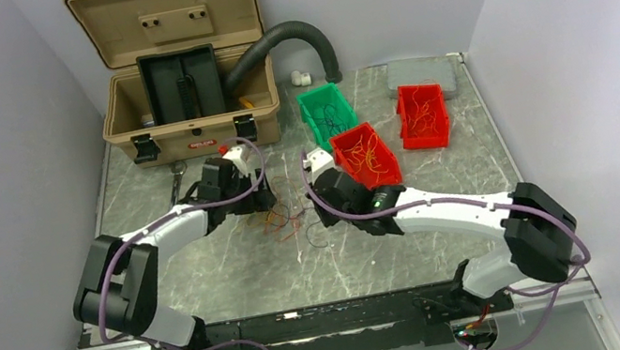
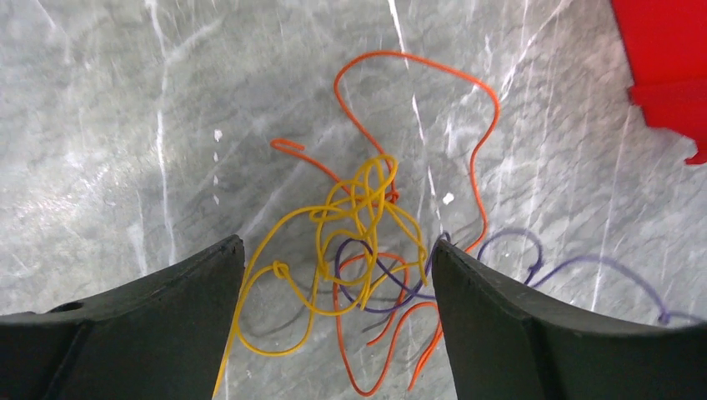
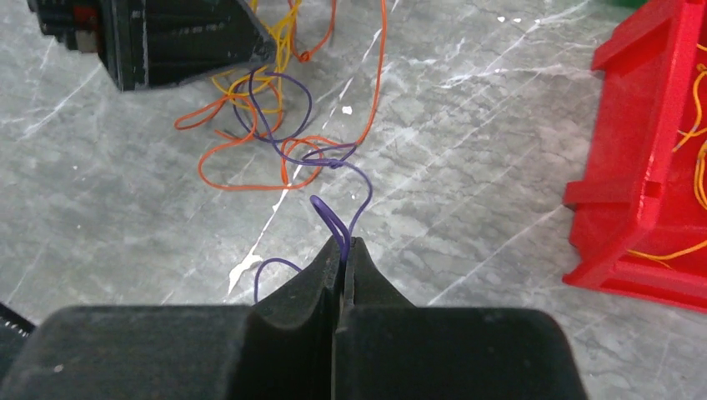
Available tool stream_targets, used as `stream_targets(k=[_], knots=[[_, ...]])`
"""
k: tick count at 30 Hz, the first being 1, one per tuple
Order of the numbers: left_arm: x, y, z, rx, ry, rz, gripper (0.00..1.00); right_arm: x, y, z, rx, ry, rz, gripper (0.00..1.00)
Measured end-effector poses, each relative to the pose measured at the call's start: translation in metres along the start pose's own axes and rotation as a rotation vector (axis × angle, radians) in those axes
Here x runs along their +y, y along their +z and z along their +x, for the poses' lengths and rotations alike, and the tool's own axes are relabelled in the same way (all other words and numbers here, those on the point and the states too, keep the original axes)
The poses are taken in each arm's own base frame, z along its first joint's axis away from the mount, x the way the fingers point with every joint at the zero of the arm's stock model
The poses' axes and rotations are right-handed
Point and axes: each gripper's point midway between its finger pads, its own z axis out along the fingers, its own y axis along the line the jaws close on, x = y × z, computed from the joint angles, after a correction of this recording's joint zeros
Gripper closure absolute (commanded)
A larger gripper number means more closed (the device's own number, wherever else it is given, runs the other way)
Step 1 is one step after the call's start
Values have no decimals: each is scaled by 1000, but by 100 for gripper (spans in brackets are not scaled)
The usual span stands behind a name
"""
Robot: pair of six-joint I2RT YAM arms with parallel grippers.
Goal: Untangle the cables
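Note:
A small tangle of thin wires (image 1: pixel 287 221) lies on the marble table between my two grippers. In the left wrist view a knotted yellow wire (image 2: pixel 358 200), a long orange wire (image 2: pixel 475 158) and a dark purple-blue wire (image 2: pixel 392 292) cross each other. My left gripper (image 2: pixel 338 244) is open, its fingers standing on either side of the tangle just above the table. My right gripper (image 3: pixel 343 243) is shut on a loop of the purple-blue wire (image 3: pixel 367 187), which runs back into the orange and yellow knot beside the left gripper (image 3: pixel 183 42).
An open tan toolbox (image 1: pixel 184 72) with a fat black hose (image 1: pixel 284 41) stands at the back left. A green bin (image 1: pixel 326 113) and two red bins (image 1: pixel 367 156) (image 1: pixel 423 115) hold more wires. The nearer red bin (image 3: pixel 650 167) is close to the right gripper's right side.

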Motion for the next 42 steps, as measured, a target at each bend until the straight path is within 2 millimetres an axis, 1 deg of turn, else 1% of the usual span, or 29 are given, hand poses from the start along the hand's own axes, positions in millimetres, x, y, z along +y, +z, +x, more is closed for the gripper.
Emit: stream_targets(k=[2,4,7,10,14,18,19,20,21,23,24,27,29,32,34,36,38,40,41,42], knots=[[-1,-1,-7,-5,-6,-8,16,-2,-8,-3,-5,2,-1,100],[-3,-2,-16,-17,-16,-16,18,-4,-14,-1,-7,3,-1,100],[-5,0,-30,-27,-25,-23,21,-9,-21,7,7,1,4,100],[-6,9,-36,-9,-45,-34,23,-14,-25,14,26,-3,12,100],[-3,18,-31,42,-63,-53,24,-15,-26,18,37,-6,18,100],[-4,23,-18,100,-77,-63,25,-16,-26,17,35,0,22,100],[-7,24,-15,112,-74,-62,31,-16,-26,17,35,0,22,100],[-11,26,-12,127,-68,-62,49,-16,-26,18,35,0,23,100],[-15,29,-10,139,-65,-58,62,-16,-26,18,35,0,23,100],[-21,38,-6,166,-54,-54,83,-16,-26,17,35,0,22,100],[-24,43,-4,176,-48,-51,99,-16,-26,17,34,0,22,100],[-25,50,5,206,-31,-53,100,-17,-28,16,28,2,27,100],[-23,50,4,202,-32,-62,100,-22,-30,14,23,7,43,100],[-16,45,3,191,-39,-79,100,-39,-36,11,24,30,99,100],[-1,37,5,175,-64,-116,100,-58,-42,5,18,59,168,100],[19,24,5,150,-99,-166,100,-79,-51,-4,1,99,236,100],[38,10,4,116,-142,-214,100,-101,-63,-15,-29,149,296,100],[55,-2,2,71,-174,-261,100,-126,-81,-29,-77,213,365,100],[60,-8,1,48,-187,-280,100,-139,-92,-38,-115,248,403,100],[64,-12,1,31,-197,-292,100,-148,-101,-44,-143,270,428,100]])
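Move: The yellow cable's bunch lies just under the open left hand, about 1 cm ahead, 2 cm to its right and 3 cm below, with the orange cable some 4 cm to the right, level. From the right hand, which already holds the purple cable about 9 cm over the table, that yellow bunch is about 9 cm left and 3 ahead. The red box with yellow cables stands some 13 cm right and 9 ahead of it, the green box 7 right and 21 ahead. The yellow cable is pinched near the table by the left hand, which first hops forward and up, then comes down and about 4 cm right before closing, and drags the cable some 10 cm left. The purple cable stays clamped in the right hand; it eases 3 cm right, waits, then sweeps 13 cm further right, rising and going forward towards the red box, turning some 30 degrees clockwise. ##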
